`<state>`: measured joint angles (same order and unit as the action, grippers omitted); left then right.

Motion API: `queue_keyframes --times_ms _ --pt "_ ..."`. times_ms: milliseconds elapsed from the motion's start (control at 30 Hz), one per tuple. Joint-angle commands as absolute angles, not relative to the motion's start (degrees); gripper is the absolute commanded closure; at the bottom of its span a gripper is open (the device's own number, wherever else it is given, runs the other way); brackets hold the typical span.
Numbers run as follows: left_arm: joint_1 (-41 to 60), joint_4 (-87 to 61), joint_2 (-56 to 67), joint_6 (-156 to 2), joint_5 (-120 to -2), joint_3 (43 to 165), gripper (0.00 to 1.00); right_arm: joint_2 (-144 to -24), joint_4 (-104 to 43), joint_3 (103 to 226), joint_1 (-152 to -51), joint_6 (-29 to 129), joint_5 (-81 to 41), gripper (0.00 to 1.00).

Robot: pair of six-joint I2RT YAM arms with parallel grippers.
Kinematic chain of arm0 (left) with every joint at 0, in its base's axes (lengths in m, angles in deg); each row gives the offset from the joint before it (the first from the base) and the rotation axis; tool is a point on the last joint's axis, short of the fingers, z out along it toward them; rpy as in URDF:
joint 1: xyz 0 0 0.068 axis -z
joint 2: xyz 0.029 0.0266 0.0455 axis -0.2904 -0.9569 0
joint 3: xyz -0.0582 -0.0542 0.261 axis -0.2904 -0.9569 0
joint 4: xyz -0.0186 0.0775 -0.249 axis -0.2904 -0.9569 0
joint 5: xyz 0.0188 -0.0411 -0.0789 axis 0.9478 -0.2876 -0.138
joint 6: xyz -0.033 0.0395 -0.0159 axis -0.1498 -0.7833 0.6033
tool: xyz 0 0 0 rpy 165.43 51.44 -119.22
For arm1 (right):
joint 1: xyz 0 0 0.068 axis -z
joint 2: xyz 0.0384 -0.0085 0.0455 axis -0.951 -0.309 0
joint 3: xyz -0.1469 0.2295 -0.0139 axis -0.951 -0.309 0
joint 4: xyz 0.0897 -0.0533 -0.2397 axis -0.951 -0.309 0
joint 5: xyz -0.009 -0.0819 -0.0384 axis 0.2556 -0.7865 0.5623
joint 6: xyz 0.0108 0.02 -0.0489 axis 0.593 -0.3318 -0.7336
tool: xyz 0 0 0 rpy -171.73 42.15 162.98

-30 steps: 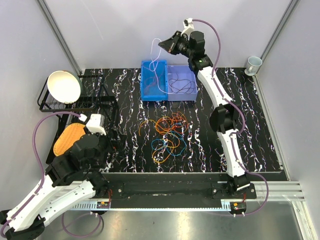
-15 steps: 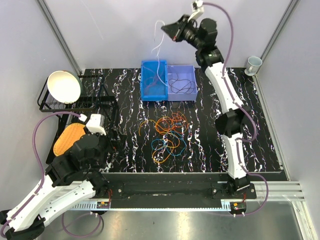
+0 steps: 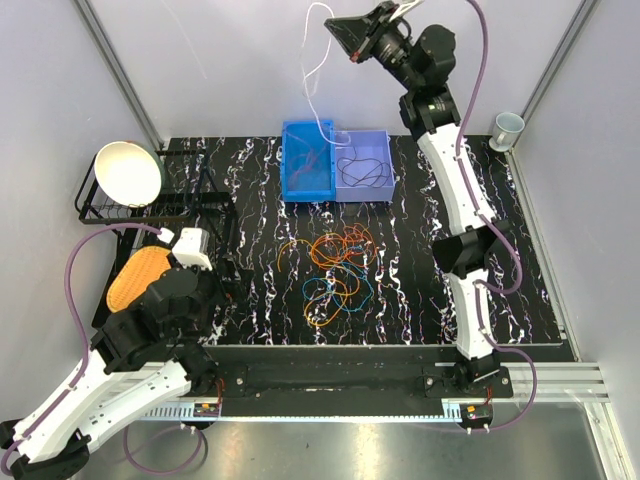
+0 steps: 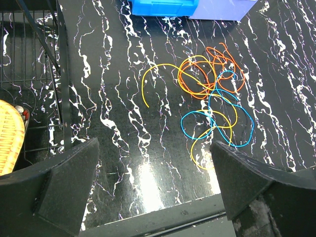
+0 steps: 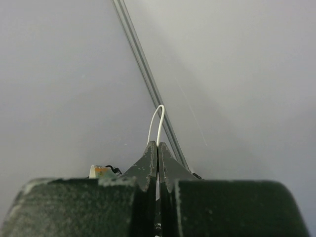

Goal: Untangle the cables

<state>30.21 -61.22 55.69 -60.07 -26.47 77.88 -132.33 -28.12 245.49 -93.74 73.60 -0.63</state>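
A tangle of thin cables (image 3: 335,270), mostly orange with blue and yellow, lies mid-table; in the left wrist view the cables (image 4: 212,98) lie ahead and to the right. My right gripper (image 3: 335,25) is raised high over the back of the table, shut on a white cable (image 3: 312,80) that hangs down over the bins. In the right wrist view the jaws (image 5: 158,145) are pressed together, and a loop of the white cable (image 5: 154,123) pokes out above the tips. My left gripper (image 4: 155,182) stands open and empty over the table's near edge, short of the tangle.
A lavender bin (image 3: 378,185) beside the blue one holds a black cable (image 3: 358,172). A wire rack (image 3: 100,212) with a white bowl (image 3: 128,172) stands at the left, an orange woven thing (image 3: 135,280) next to it. A cup (image 3: 507,128) sits at the back right corner.
My right arm has risen and swung back, drawing the white cable higher over the bins. The left arm and the tangle have not moved.
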Motion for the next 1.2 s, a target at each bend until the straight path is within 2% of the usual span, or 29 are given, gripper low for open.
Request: queue_keyframes --times_ms 0,267,933,1167 --pt "30.4 -58.5 55.9 -60.1 -25.4 78.2 0.01 -136.2 -26.4 246.3 -94.0 73.2 -1.2 1.0" --pt "30.3 -58.4 55.6 -60.1 -25.5 78.2 0.01 -142.6 -24.6 246.9 -94.1 73.9 -1.3 1.0" --pt "29.6 -58.1 54.9 -60.5 -26.4 78.0 0.01 -149.9 -26.0 244.0 -95.9 70.7 -1.8 1.0" --pt "29.4 -58.2 55.0 -60.6 -26.5 78.1 0.01 -144.8 -26.3 243.9 -97.1 68.0 -2.5 1.0"
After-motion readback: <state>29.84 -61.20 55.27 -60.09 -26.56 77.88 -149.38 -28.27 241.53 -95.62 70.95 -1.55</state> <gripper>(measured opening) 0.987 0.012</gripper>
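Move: The white cable is already pinched in the right hand, hanging towards the boxes. The blue box it is taken to stands about 19 cm ahead of that hand, 5 cm to its left and roughly 52 cm below. The purple box is beside it, 18 cm ahead and 10 cm to the right; the remaining tangle lies 16 cm back and 3 cm right, some 56 cm below. From the idle left hand, the blue box is about 53 cm ahead, 12 cm right and 19 cm lower. The white cable is lowered over the boxes, still gripped in the right hand's shut fingers: the hand sinks about 22 cm while reaching some 10 cm forward and 6 cm left towards the blue box, nearly pausing midway before going on down. On the way its upward-pointing fingers tip down by roughly 20 degrees, to nearly level. ##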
